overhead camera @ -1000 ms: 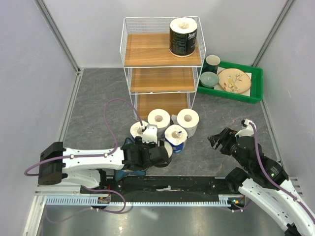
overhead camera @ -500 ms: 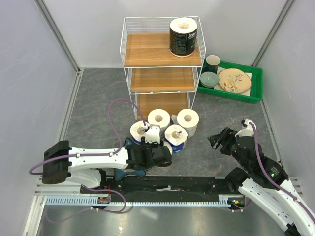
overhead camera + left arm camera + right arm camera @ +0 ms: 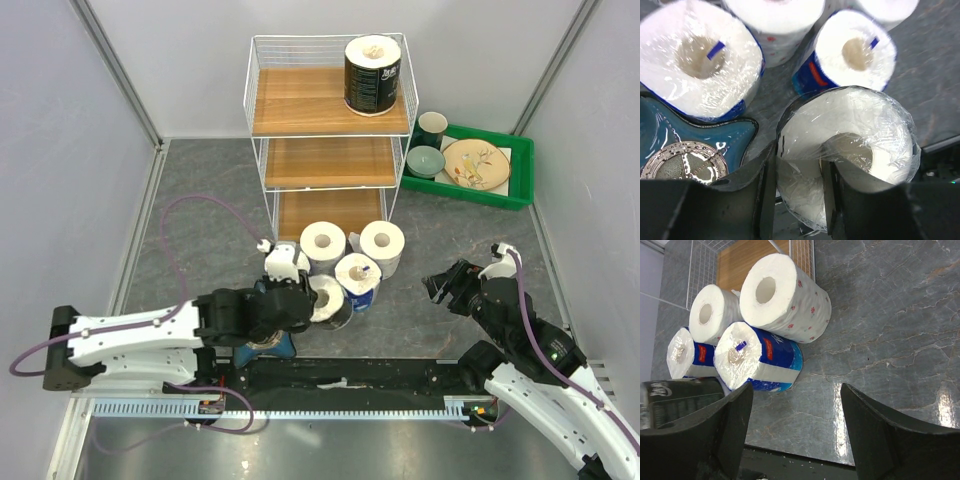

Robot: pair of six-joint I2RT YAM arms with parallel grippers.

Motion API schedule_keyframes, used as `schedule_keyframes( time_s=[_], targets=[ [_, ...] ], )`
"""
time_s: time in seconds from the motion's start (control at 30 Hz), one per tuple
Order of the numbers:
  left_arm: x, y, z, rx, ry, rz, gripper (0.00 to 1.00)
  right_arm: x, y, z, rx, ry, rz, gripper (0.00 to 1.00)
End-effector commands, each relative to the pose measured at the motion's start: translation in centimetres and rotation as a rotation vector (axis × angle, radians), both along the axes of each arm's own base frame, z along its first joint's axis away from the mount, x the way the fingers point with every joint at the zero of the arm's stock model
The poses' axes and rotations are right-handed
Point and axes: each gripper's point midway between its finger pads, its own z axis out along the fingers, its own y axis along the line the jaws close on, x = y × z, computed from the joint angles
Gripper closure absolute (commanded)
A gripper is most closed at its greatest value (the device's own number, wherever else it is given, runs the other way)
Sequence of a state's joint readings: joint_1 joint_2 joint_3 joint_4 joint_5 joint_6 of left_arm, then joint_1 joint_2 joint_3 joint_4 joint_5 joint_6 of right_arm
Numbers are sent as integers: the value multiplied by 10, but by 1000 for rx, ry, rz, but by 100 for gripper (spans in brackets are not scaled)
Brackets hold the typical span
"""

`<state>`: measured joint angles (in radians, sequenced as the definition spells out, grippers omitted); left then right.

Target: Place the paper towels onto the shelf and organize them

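The shelf (image 3: 330,100) stands at the back with one black-wrapped paper towel (image 3: 372,72) on its top tier. In front of it stand two white rolls (image 3: 323,240) (image 3: 382,243) and two blue-white rolls (image 3: 358,275) (image 3: 283,262). My left gripper (image 3: 308,300) (image 3: 797,200) is shut on the wall of a second black-wrapped roll (image 3: 328,300) (image 3: 860,140), one finger inside its core and one outside. Apart from the rolls, to their right, my right gripper (image 3: 455,285) (image 3: 797,435) is open over bare floor, with the blue-white roll (image 3: 757,357) and a flowered white roll (image 3: 785,297) ahead of it.
A blue star-shaped dish (image 3: 268,345) (image 3: 685,150) lies under the left wrist, beside the held roll. A green tray (image 3: 520,170) holding a plate, a bowl and a cup sits right of the shelf. Grey walls close in both sides.
The left gripper has closed on the black-wrapped roll's wall, and the gripper has risen and turned a little. The right arm has not moved.
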<state>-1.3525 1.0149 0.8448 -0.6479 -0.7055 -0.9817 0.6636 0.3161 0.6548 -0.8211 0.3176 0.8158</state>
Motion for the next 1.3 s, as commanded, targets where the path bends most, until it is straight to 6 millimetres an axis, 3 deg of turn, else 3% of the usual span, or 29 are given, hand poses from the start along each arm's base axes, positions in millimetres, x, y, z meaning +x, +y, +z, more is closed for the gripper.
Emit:
schedule_keyframes(
  time_s=[0.0, 0.07, 0.1, 0.17, 0.2, 0.27, 0.3, 0.37, 0.43, 0.47, 0.6, 0.7, 0.77, 0.8, 0.83, 0.87, 0.93, 0.97, 1.0, 1.07, 1.27],
  targets=[
    [13, 7, 83, -155, -143, 17, 66, 4, -2, 11, 24, -36, -25, 21],
    [18, 15, 110, -174, -205, 27, 66, 4, -3, 11, 26, -37, -28, 21],
    [20, 19, 136, -217, -237, 40, 66, 3, -3, 11, 23, -37, -26, 21],
    [28, 32, 168, -211, -323, 64, 66, 3, -2, 11, 26, -37, -25, 21],
    [30, 37, 198, -246, -364, 78, 66, 3, -3, 11, 26, -36, -27, 21],
    [40, 47, 232, -203, -471, 103, 66, 4, -3, 10, 24, -35, -28, 21],
    [42, 54, 259, -223, -512, 123, 66, 4, -2, 11, 25, -36, -27, 21],
    [51, 56, 289, -150, -606, 145, 66, 3, -3, 11, 24, -35, -27, 21],
    [54, 64, 334, -165, -696, 160, 66, 4, -3, 11, 25, -36, -27, 21],
    [56, 57, 344, -150, -723, 154, 66, 3, -3, 11, 25, -36, -28, 21],
    [59, 67, 411, -159, -857, 185, 66, 4, -3, 11, 25, -36, -27, 21],
    [66, 67, 443, -109, -932, 200, 66, 4, -3, 10, 24, -33, -29, 20],
    [75, 76, 462, -85, -959, 210, 66, 4, -3, 10, 23, -34, -28, 21],
    [84, 62, 459, -74, -944, 194, 66, 4, -3, 10, 22, -34, -28, 20],
    [96, 62, 462, -62, -954, 195, 66, 4, -2, 10, 23, -33, -25, 20],
    [96, 73, 478, -97, -968, 214, 66, 4, -2, 10, 23, -33, -25, 21],
    [123, 59, 467, -34, -938, 193, 66, 4, -3, 10, 23, -33, -27, 20],
    [124, 68, 479, -61, -950, 207, 66, 3, -2, 10, 25, -34, -23, 20],
    [144, 63, 468, -20, -921, 216, 66, 3, -2, 10, 24, -34, -22, 20],
    [151, 62, 474, -27, -932, 208, 66, 4, -2, 11, 24, -36, -25, 20],
    [190, 35, 444, 3, -872, 143, 66, 4, -2, 11, 25, -37, -23, 20]
  ],
)
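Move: The left hand already pinches the wall of a clear-wrapped paper towel roll; the free left part of the top shelf lies about 27 cm ahead of this hand, hardly 1 cm to its left and some 32 cm up. On that shelf a black roll stands about 13 cm right, 27 ahead and 40 up; of the rolls on the table, one blue-white roll is about 12 right and 6 ahead, a white roll 3 right and 15 ahead, both some 13 lower. From the idle right hand the free shelf part is about 25 ahead, 31 left and 30 up. The left hand, still pinching the clear-wrapped roll by its wall, lifts fast and nearly straight up past the shelf's lower levels, about 45 cm in all, its fingers swinging from slanting down to slanting a little up (some 50 degrees) so that the roll tips back with them. High up, the climb fades and the hand turns to reaching forward, about 17 cm over the whole way with a smaller drift to the left, bringing the roll to the left part of the top shelf with the grip unchanged. ##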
